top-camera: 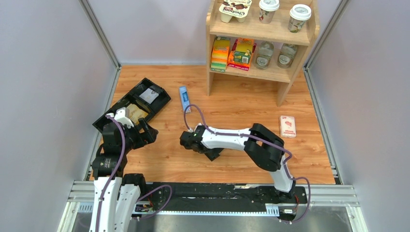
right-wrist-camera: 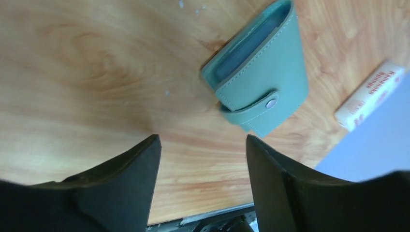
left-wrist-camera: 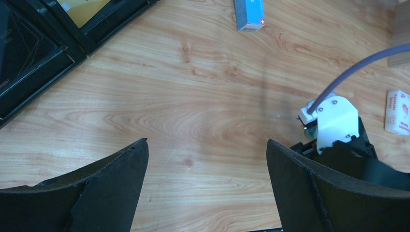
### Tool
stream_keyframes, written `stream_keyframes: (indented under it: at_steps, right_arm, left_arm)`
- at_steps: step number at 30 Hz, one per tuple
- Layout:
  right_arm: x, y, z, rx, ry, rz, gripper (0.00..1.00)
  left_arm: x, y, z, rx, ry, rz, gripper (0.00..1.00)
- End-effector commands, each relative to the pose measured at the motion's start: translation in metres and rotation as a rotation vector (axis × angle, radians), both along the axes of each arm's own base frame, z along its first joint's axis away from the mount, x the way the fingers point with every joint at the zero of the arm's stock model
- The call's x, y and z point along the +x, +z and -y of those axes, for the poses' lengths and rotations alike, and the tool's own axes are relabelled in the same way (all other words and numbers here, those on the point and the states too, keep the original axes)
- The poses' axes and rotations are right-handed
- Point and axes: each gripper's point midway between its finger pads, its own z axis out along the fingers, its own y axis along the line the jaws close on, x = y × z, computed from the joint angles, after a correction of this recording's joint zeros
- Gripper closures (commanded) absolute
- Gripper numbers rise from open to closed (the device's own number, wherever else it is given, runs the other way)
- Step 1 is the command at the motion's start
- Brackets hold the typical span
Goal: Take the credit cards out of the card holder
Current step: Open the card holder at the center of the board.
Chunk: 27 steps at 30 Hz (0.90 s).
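Note:
The card holder (right-wrist-camera: 261,82), sage green and folded with its snap strap fastened, lies on the wooden table just beyond my right gripper (right-wrist-camera: 202,140). That gripper is open with only bare wood between its fingers. In the top view the right gripper (top-camera: 186,140) sits low at the table's middle and the card holder is hidden under the arm. A tan packet lies in the black tray (top-camera: 157,104); its golden edge (left-wrist-camera: 87,7) shows in the left wrist view. My left gripper (left-wrist-camera: 207,145) is wide open over bare table, beside the tray.
A long blue box (top-camera: 184,98) lies behind the right gripper. A white and pink box (top-camera: 287,126) rests at the right. A wooden shelf (top-camera: 261,38) with cups, jars and packets stands at the back. Grey walls close in both sides.

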Motion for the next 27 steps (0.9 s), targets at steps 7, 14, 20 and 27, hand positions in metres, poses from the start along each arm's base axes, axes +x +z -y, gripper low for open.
stream_keyframes:
  at_steps: [7, 14, 20, 27]
  right_arm:
    - [0.031, 0.055, 0.014, 0.572, -0.149, -0.128, 0.05]
    - [0.052, 0.035, 0.066, 0.76, -0.404, -0.171, 0.0]
    - [0.039, 0.013, 0.066, 0.827, -0.478, -0.228, 0.0]
    - [0.026, 0.014, 0.037, 0.974, -0.471, -0.311, 0.0]
  left_arm:
    - [0.004, 0.004, 0.002, 0.003, -0.024, 0.028, 0.02]
    - [0.003, 0.004, 0.004, -0.002, -0.035, 0.029, 0.02]
    - [0.004, 0.003, 0.005, -0.006, -0.044, 0.026, 0.02]
    - [0.004, 0.002, 0.012, -0.019, -0.086, 0.019, 0.02]
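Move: The card holder lies on the board about 4 cm ahead of the right hand and 4 cm to its right, roughly 3 cm below. The red-white pack is some 27 cm to that hand's right and 10 cm farther out; the blue box is about 17 cm to its left and 22 cm ahead. From the left hand the card holder lies about 32 cm to the right, 2 cm ahead and 17 cm down. Over the card holder the right hand swings in an arc: a small back-and-left lift, then up about 5 cm while sweeping some 10 cm right and forward, then down about 6 cm and back, drifting slightly left, to just beyond its right side. The half-open fingers spread fully as the wrist turns clockwise and tips almost 60 degrees in all until they point nearly straight down; no touch on the card holder can be seen. ##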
